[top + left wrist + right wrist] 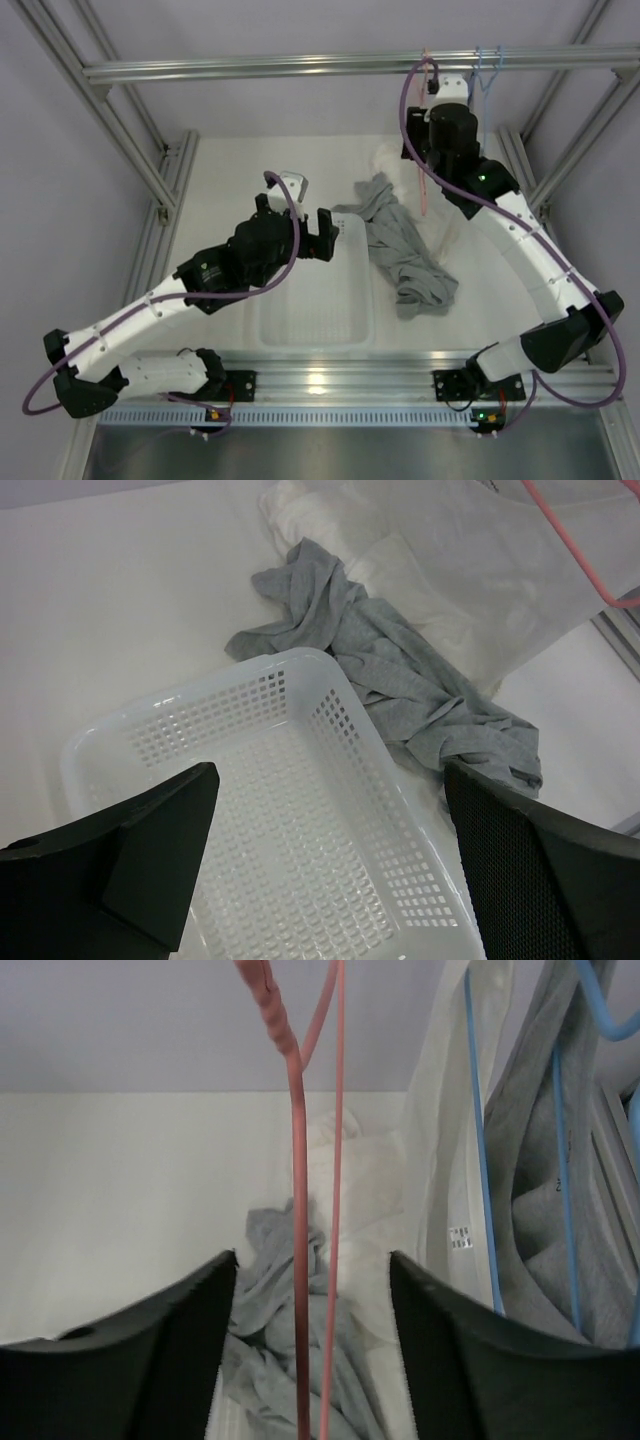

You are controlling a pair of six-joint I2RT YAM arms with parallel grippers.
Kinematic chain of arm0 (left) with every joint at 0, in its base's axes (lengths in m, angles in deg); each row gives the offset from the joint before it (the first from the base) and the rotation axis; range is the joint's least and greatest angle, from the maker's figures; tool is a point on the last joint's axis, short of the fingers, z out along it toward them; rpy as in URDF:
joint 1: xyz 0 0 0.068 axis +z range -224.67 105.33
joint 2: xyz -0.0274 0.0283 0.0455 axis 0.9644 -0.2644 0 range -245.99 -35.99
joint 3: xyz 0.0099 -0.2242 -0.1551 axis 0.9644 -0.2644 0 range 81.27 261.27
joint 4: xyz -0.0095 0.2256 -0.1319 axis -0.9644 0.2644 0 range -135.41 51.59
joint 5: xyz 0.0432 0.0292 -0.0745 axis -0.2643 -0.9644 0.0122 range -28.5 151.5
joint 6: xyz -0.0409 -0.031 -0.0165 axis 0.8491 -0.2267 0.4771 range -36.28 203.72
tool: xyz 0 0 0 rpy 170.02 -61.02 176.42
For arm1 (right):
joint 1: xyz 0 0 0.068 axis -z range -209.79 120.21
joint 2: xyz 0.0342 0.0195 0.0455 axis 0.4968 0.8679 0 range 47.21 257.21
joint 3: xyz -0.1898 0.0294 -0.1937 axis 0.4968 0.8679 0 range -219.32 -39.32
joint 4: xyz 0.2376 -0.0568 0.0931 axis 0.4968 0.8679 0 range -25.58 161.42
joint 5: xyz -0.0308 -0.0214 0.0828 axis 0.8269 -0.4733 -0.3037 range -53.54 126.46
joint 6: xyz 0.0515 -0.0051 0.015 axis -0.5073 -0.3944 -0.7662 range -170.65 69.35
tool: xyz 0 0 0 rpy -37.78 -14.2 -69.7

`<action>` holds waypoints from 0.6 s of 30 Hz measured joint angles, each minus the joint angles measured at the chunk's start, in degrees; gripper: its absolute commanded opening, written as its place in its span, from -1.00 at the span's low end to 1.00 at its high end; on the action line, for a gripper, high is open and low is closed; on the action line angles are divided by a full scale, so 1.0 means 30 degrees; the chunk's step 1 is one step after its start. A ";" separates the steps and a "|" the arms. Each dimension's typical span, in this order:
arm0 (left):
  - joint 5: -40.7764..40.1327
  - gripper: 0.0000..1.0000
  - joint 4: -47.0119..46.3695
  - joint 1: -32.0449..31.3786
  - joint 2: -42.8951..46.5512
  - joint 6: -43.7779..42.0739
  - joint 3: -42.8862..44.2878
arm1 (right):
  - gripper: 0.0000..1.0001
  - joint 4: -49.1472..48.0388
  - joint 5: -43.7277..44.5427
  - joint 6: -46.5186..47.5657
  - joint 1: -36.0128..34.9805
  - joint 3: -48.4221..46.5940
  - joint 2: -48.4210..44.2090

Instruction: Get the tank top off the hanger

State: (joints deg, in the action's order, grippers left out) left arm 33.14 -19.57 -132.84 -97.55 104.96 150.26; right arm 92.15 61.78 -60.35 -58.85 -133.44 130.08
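A pink hanger point(298, 1260) hangs from the top rail point(300, 66), and its two thin wires run down between my right fingers. It also shows in the top view point(427, 170). My right gripper point(312, 1295) is open around these wires, up near the rail point(432, 88). White cloth point(470, 570) drapes below the pink hanger point(575, 550). A grey tank top point(405, 255) lies crumpled on the table right of the basket and shows in the left wrist view point(400, 680). My left gripper point(330, 830) is open and empty above the white basket point(290, 665).
The white perforated basket point(365, 300) sits at the table's near middle. At the right of the rail, blue hangers point(480, 1160) carry a white garment point(445, 1150) and a grey garment point(540, 1220). Frame posts stand at both sides.
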 measured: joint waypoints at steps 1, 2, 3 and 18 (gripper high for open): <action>0.0022 0.98 -0.0007 0.0000 -0.0160 0.0007 0.0000 | 0.51 0.0102 -0.0058 0.0000 0.0007 0.0007 0.0000; 0.0153 0.98 0.0000 0.0000 -0.0357 0.0007 0.0000 | 0.59 0.0153 -0.0153 -0.0036 0.0007 0.0007 -0.0044; 0.0386 0.98 0.0000 0.0000 -0.0619 0.0007 0.0015 | 0.81 0.0204 -0.0299 -0.0044 0.0007 0.0058 -0.0146; 0.8801 0.98 -0.4182 -0.0663 -0.8262 -0.3198 0.0736 | 0.99 0.1246 -0.0852 -0.0357 0.0000 0.4707 -1.0950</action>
State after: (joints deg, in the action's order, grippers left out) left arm 59.54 -32.11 -134.83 -122.33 95.36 152.47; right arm 95.89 59.23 -61.42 -58.85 -119.32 97.23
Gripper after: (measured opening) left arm 0.990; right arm 0.992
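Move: Between the right hand's half-open fingers stands the wire of the pink hanger, its hook over the rail, which runs about 5 cm ahead and 12 cm higher; the blue hangers hang some 11 cm to the right and 4 cm farther out. From the left hand, the grey tank top lies about 13 cm ahead, 20 cm right and 30 cm below, while the basket is some 7 cm ahead, 1 cm left and 28 cm down. Opening from half to full width, the right fingers clear the pink hanger, then that hand backs off about 14 cm, also rising and drifting right, its fingertips tipping up a little. Meanwhile the open left hand sweeps about 14 cm right and 11 cm down from above the basket towards the near end of the tank top, swinging some 30 degrees clockwise and touching nothing at the end. ##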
